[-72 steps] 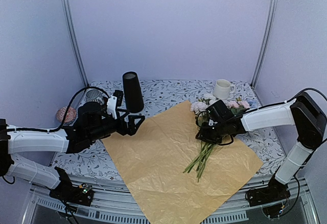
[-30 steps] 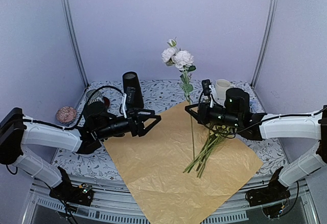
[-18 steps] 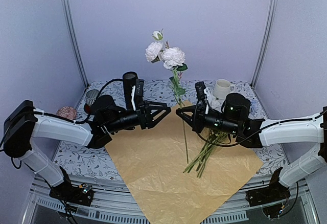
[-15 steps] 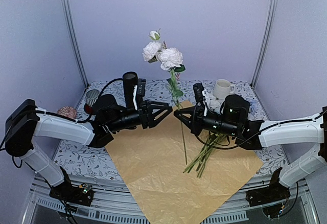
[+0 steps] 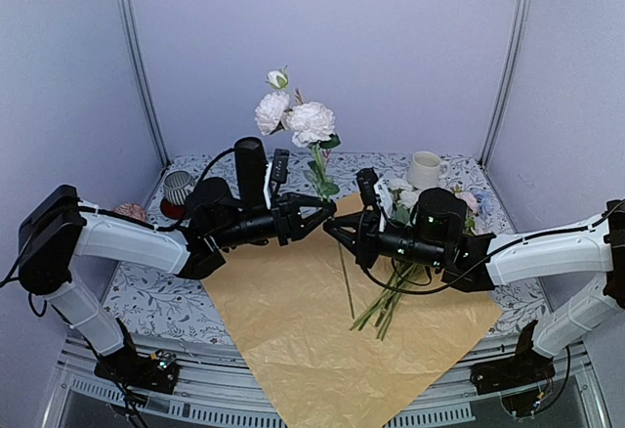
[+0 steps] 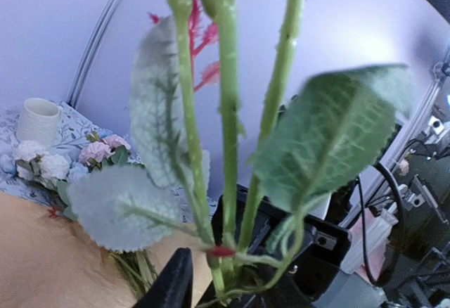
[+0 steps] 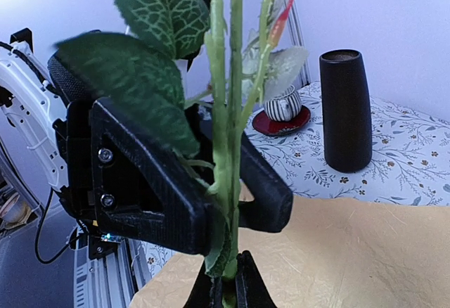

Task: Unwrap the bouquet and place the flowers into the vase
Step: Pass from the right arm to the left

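Note:
A cluster of white flowers [image 5: 293, 117] stands upright over the table on long green stems [image 7: 226, 111]. My right gripper [image 5: 338, 232] is shut on the stems low down, seen as [image 7: 226, 288] in its wrist view. Just above it, my left gripper [image 5: 319, 212] has one finger [image 7: 151, 195] on each side of the same stems, closing on them. The black vase [image 5: 251, 169] stands behind the left gripper. The bouquet is unwrapped: its tan paper [image 5: 322, 345] lies flat, and the other flowers [image 5: 427, 197] lie on its right side.
A white mug [image 5: 425, 169] stands at the back right. A small striped object on a red base [image 5: 178, 188] sits left of the vase, with a pink ball-like thing [image 5: 127, 215] further left. Loose stems [image 5: 389, 303] stretch toward the near side of the paper.
The right gripper carried the white flowers leftward and up. The left arm reached right to meet them, and its jaws went from wide open to partly closed round the stems.

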Controlling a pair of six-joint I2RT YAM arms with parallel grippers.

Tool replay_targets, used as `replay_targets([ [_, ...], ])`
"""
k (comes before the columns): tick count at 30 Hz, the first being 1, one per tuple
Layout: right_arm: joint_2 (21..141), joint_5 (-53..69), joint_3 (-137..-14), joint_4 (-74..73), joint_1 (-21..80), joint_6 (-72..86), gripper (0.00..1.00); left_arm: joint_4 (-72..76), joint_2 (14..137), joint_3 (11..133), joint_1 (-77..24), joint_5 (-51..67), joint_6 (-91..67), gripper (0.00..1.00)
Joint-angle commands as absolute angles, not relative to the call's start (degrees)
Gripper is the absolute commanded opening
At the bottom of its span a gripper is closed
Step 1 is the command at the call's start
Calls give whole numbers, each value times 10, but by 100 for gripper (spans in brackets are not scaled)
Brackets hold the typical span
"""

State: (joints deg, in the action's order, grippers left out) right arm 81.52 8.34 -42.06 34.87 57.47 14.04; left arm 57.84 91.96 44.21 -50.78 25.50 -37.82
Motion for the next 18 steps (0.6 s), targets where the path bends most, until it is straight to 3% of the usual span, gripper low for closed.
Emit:
replay_targets([
  [1,821,77,-438,365,580,132,6,588,929,455,-514,264,-372,26],
  [11,792,49,-407,367,580,97,18,566,911,440,-510,246,-356,8],
  [18,756,17,-373,367,579,96,40,555,885,419,-490,238,-353,6],
])
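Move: The white flower's stem, held in the right fingers, already runs between the left hand's half-open fingers, within about 1 cm of its hand point; those left fingers are some 3 cm above the right ones. From the left hand the black vase stands about 24 cm ahead, 18 cm left and 16 cm lower. The remaining bouquet lies about 13 cm ahead of the right hand, 19 cm to its right and 20 cm below. The white flower's stem is pinched by the left fingers, which close from about a third open to nearly shut while that hand stays almost in place, sinking about 1 cm late on. Just below, the right fingers let go, opening to over a third, and the right hand then eases about 1.5 cm to the right, turning barely clockwise. ##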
